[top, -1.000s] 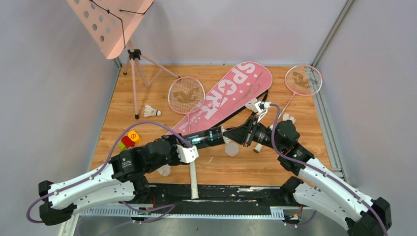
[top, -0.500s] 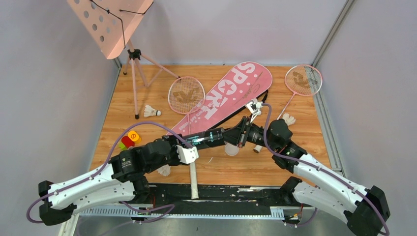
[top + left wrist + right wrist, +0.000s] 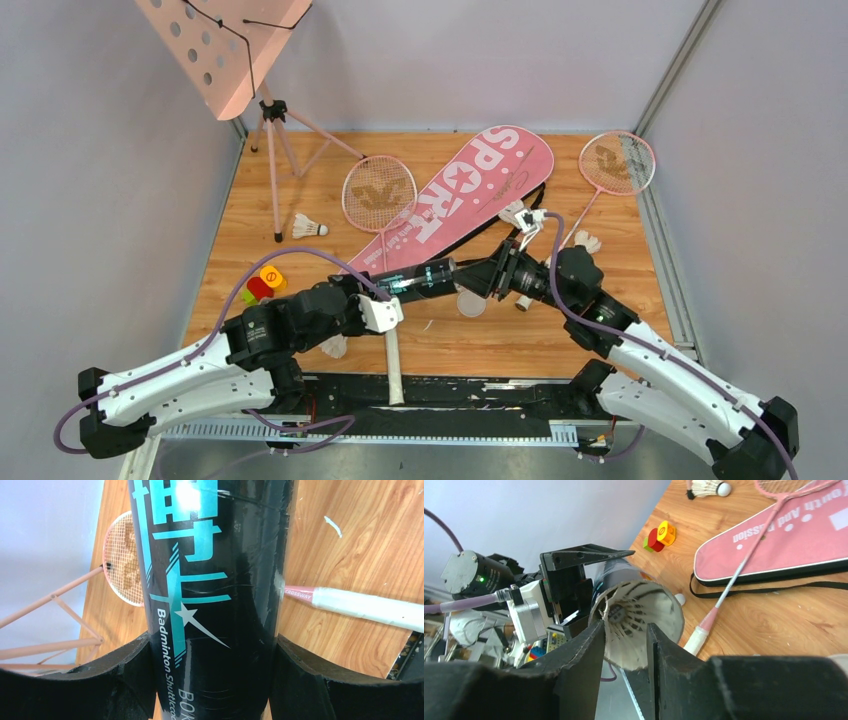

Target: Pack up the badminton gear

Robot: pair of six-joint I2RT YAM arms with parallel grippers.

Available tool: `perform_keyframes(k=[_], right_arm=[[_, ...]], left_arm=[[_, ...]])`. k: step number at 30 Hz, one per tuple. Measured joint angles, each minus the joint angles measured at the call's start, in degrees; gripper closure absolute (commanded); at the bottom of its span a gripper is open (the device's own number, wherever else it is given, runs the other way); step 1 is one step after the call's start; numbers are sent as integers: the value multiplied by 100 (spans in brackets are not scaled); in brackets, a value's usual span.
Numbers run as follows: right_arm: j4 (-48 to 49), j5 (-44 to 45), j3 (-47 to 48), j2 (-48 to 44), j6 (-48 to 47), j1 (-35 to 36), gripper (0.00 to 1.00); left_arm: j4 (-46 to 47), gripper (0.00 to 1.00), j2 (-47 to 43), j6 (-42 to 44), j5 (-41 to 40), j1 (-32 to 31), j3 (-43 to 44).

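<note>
My left gripper [image 3: 210,645] is shut on the black cylindrical tube [image 3: 215,580], holding it level above the table [image 3: 420,279]. A white feather shuttlecock [image 3: 629,605] sits in the tube's mouth with its skirt sticking out. My right gripper [image 3: 624,625] is at that mouth [image 3: 470,277], its jaws parted on either side of the skirt's lower rim. The pink "SPORT" bag [image 3: 470,190] lies behind. One pink racket [image 3: 380,195] lies across the bag, the other [image 3: 617,162] at the far right. Loose shuttlecocks lie at the left [image 3: 310,227] and the right [image 3: 587,241].
A pink perforated music stand [image 3: 225,50] on tripod legs fills the far left corner. Red and yellow toy blocks [image 3: 265,283] sit by the left arm. A round translucent lid [image 3: 470,304] lies under the tube's mouth. Grey walls close in both sides.
The right gripper pushed left toward the tube mouth, then drew back a little. Its jaws were shut and now stand parted. The left arm and tube have not moved.
</note>
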Motion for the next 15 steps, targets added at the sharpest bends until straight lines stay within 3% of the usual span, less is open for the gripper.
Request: perform_keyframes(k=[8,15], right_arm=[[-1123,1349,87,-664,-81,4,65],[-1818,2752,212,-345,-199,-85,63]], left_arm=[[4,57,-26,-2,-310,0,0],[9,57,-164,-2,-461,0,0]])
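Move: The shuttlecock by the bag strap lies about 33 cm ahead of the right hand, 12 cm to its right and 23 cm below; another lies some 16 cm to the right of it and 8 cm nearer. The tube's mouth is about 5 cm to the hand's left and 2 cm ahead, level with it; the round lid is 9 cm ahead, 1 cm right, 25 cm below. From the left hand the strap shuttlecock is 33 cm ahead, 32 cm right, 16 cm below. The tube, its shuttlecock already let go inside the mouth, is left behind as the right hand backs off to its right about 7 cm, then also swings forward some 5 cm and sinks 4 cm towards the strap shuttlecock, turning roughly 30 degrees, mostly clockwise, fingers still part-open. The left hand keeps its grip on the tube, easing it slightly left and up. ##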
